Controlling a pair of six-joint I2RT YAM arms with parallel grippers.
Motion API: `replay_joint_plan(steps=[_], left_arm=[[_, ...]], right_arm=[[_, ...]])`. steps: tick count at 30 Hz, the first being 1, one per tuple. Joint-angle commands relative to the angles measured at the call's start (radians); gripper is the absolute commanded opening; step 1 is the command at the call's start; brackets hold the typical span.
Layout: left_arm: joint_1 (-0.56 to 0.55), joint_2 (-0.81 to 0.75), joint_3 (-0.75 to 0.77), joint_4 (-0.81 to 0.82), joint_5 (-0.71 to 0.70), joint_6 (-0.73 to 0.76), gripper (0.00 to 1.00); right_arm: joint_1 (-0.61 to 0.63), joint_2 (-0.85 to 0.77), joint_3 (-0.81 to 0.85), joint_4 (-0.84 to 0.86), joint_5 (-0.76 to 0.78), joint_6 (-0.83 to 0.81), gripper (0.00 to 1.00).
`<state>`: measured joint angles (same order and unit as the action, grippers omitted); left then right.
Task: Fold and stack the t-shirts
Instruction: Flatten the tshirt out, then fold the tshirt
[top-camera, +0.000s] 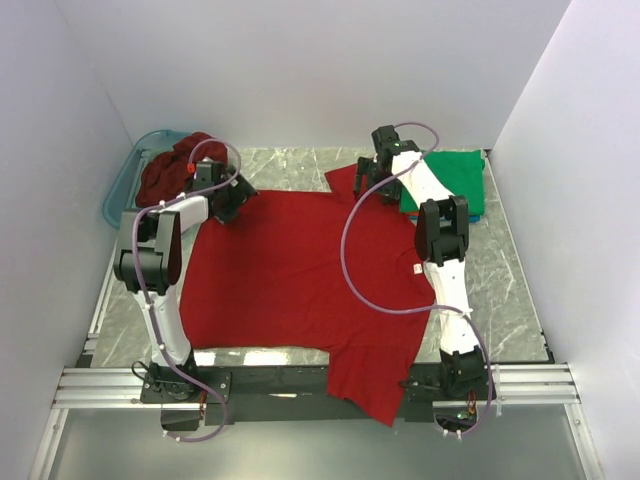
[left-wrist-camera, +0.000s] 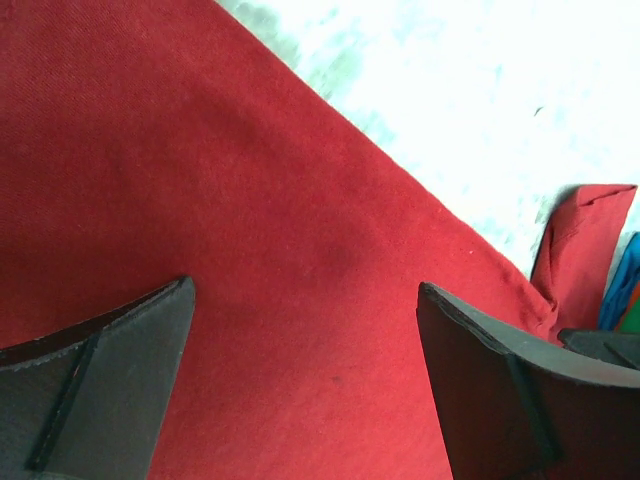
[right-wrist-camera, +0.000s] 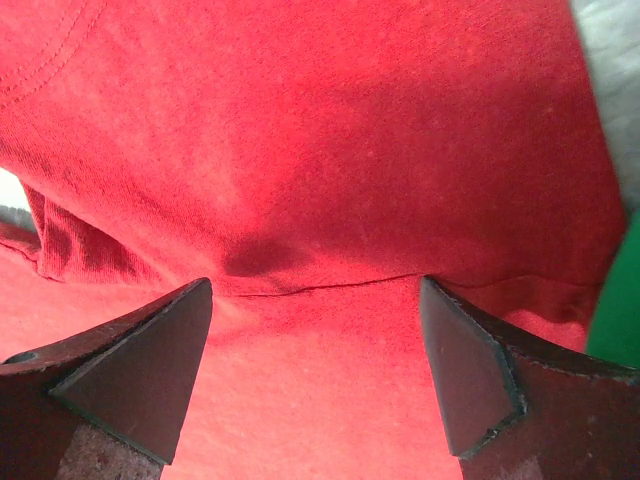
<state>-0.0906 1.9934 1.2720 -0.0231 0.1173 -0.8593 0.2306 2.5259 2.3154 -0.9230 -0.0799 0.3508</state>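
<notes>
A bright red t-shirt (top-camera: 300, 270) lies spread flat across the table, one sleeve hanging over the near edge. My left gripper (top-camera: 232, 200) hovers over the shirt's far left corner. In the left wrist view that gripper (left-wrist-camera: 305, 285) stands open, with only flat red cloth (left-wrist-camera: 200, 180) between its fingers (left-wrist-camera: 110, 380). My right gripper (top-camera: 368, 175) is over the far right sleeve. It (right-wrist-camera: 315, 285) is open too, straddling a folded edge of the red cloth (right-wrist-camera: 330, 150). A folded green t-shirt (top-camera: 455, 175) lies at the far right. A maroon t-shirt (top-camera: 175, 165) is bunched in the basket.
The teal plastic basket (top-camera: 125, 185) stands at the far left corner. The marble table (top-camera: 505, 280) shows bare to the right of the red shirt. White walls close in three sides. A blue strip of cloth (left-wrist-camera: 625, 285) shows at the left wrist view's right edge.
</notes>
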Motion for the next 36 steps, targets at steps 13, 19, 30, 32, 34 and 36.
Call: replay_joint_plan(steps=[13,19,30,32,34,36], left_arm=[[-0.023,0.006,0.211,-0.112,-0.008,0.091,1.00],[-0.037,-0.363,0.067,-0.210,-0.102,0.088,0.99],[-0.008,-0.913,-0.426,-0.506,-0.192,-0.105,0.99],[-0.006,-1.026,-0.480,-0.583,-0.217,-0.132,0.99],[-0.006,-1.088,-0.546,-0.658,-0.240,-0.191,0.99],[-0.006,-1.159,-0.614,-0.730,-0.229,-0.242,0.99]], right_arm=[[-0.031,-0.096,0.064,0.096,-0.067,-0.110,0.92],[0.078,-0.431,-0.195,0.176,0.037,-0.162,0.93],[0.185,-1.050,-1.038,0.532,0.083,0.003,0.94],[0.188,-1.137,-1.117,0.550,0.097,0.020,0.95],[0.190,-1.205,-1.209,0.564,0.117,0.028,0.95],[0.190,-1.231,-1.258,0.558,0.140,0.031,0.95]])
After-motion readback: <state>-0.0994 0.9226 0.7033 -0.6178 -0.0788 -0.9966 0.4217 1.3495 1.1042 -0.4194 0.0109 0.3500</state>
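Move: The left gripper is pressed into the red t-shirt near its far hem corner, which lies about 6 cm left and 3 cm farther out; the basket's middle is some 16 cm left and 4 cm ahead. The right gripper rests at the far sleeve's seam: the sleeve's middle is roughly 5 cm left and 4 cm ahead, the green folded stack about 14 cm right and 2 cm ahead, and the white collar label 9 cm right and 21 cm back. Cloth lies just below both hands. Finish the smoothing stroke: with both grippers open and their tips on the t-shirt, push its far side another 3 cm or so forward, the right hand also edging right. Then lift both clear and swing them swiftly back over the shirt in an arc about 20 cm high, tipping the right fingers up some 30 degrees. Bring the left hand down again over the hem side, drifting left. ##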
